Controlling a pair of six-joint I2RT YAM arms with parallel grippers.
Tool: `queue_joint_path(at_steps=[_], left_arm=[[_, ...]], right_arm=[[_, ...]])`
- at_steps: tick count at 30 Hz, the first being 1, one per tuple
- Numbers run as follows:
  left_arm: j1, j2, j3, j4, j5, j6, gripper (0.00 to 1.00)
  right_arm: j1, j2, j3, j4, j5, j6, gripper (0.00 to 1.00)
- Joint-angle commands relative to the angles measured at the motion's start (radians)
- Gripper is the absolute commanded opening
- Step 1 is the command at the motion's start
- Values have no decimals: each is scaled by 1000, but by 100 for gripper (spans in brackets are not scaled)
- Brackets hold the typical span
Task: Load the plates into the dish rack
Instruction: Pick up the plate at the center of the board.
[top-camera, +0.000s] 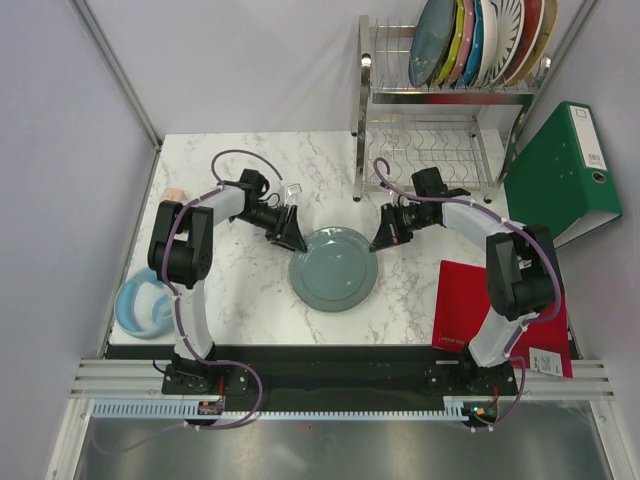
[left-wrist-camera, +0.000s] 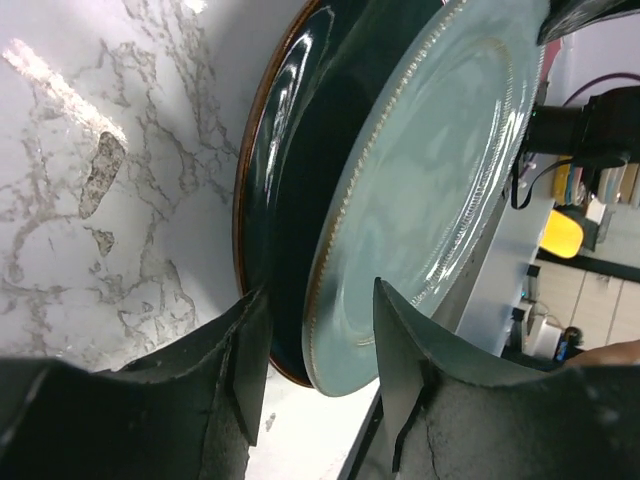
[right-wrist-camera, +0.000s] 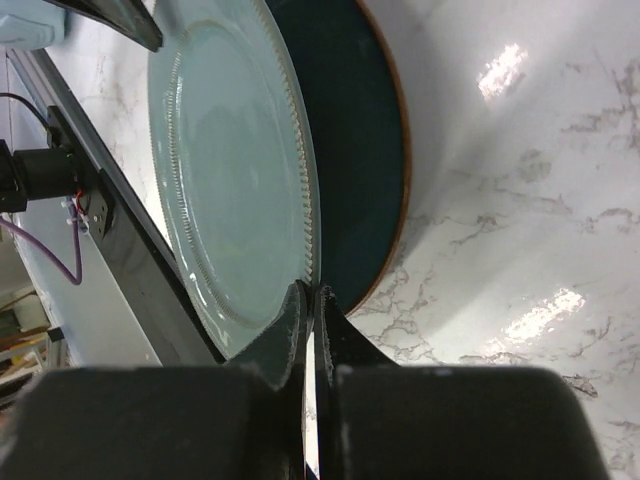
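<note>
A grey-blue plate (top-camera: 333, 268) lies on top of a dark teal plate (right-wrist-camera: 355, 150) with a brown rim in the middle of the table. My right gripper (top-camera: 385, 237) is shut on the grey-blue plate's right rim (right-wrist-camera: 310, 290); that rim stands a little off the dark plate. My left gripper (top-camera: 292, 233) is open at the opposite edge. The grey-blue plate (left-wrist-camera: 430, 180) reaches between its fingers (left-wrist-camera: 250, 340), with the dark plate (left-wrist-camera: 290, 200) behind it. The dish rack (top-camera: 430, 150) stands at the back right, several plates (top-camera: 480, 40) upright in its top tier.
A green binder (top-camera: 565, 170) leans right of the rack. A red flat board (top-camera: 480, 300) lies at the front right under my right arm. A light blue bowl (top-camera: 145, 303) sits at the left table edge, and a small pink cube (top-camera: 175, 195) sits behind my left arm.
</note>
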Motion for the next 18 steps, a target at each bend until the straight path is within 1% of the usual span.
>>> queue_joint_path(at_steps=[1,3,7,11,12,16,17,18], left_arm=[[2,-9,33,-30,75,152,52],[2,-3,32,-40,93,184,50],[1,17,32,-77,207,262,47],[-1,49,41,-114,261,341,35],[-4,55,58,-134,274,380,35],[-19,87,119,-301,284,514,29],[-21,92,136,-313,279,537,22],[-22,101,140,-321,279,543,18]], right_arm=[[17,-58,96,-32,-54,-110,0],[20,-55,128,-61,-47,-143,0],[38,-45,146,-77,-27,-183,0],[67,-27,172,-75,-5,-196,0],[74,-18,175,-74,1,-196,0],[97,7,201,-62,16,-206,0],[100,17,214,-62,18,-206,0],[104,24,218,-62,19,-207,0]])
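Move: My right hand already pinches the upper plate's far right rim, tilted up off the dark plate under it; the upper plate's middle lies about 9 cm left, 5 cm back and 3 cm lower. The dark plate lies some 9 cm left, 5 cm back and 6 cm down; the rack's near left foot is 12 cm ahead and 4 cm left. From my half-open left hand, the upper plate's middle is roughly 8 cm right, 6 cm back, 2 cm below. Keeping my right fingers shut on the rim, I lift it about 3 cm while carrying it 2.5 cm left and slightly forward, the wrist turning some 15 degrees. Meanwhile my left hand eases about 2 cm back, with a little right and up, swings its fingers clockwise and flatter, and closes them from half open to about a quarter around the upper plate's left rim. ##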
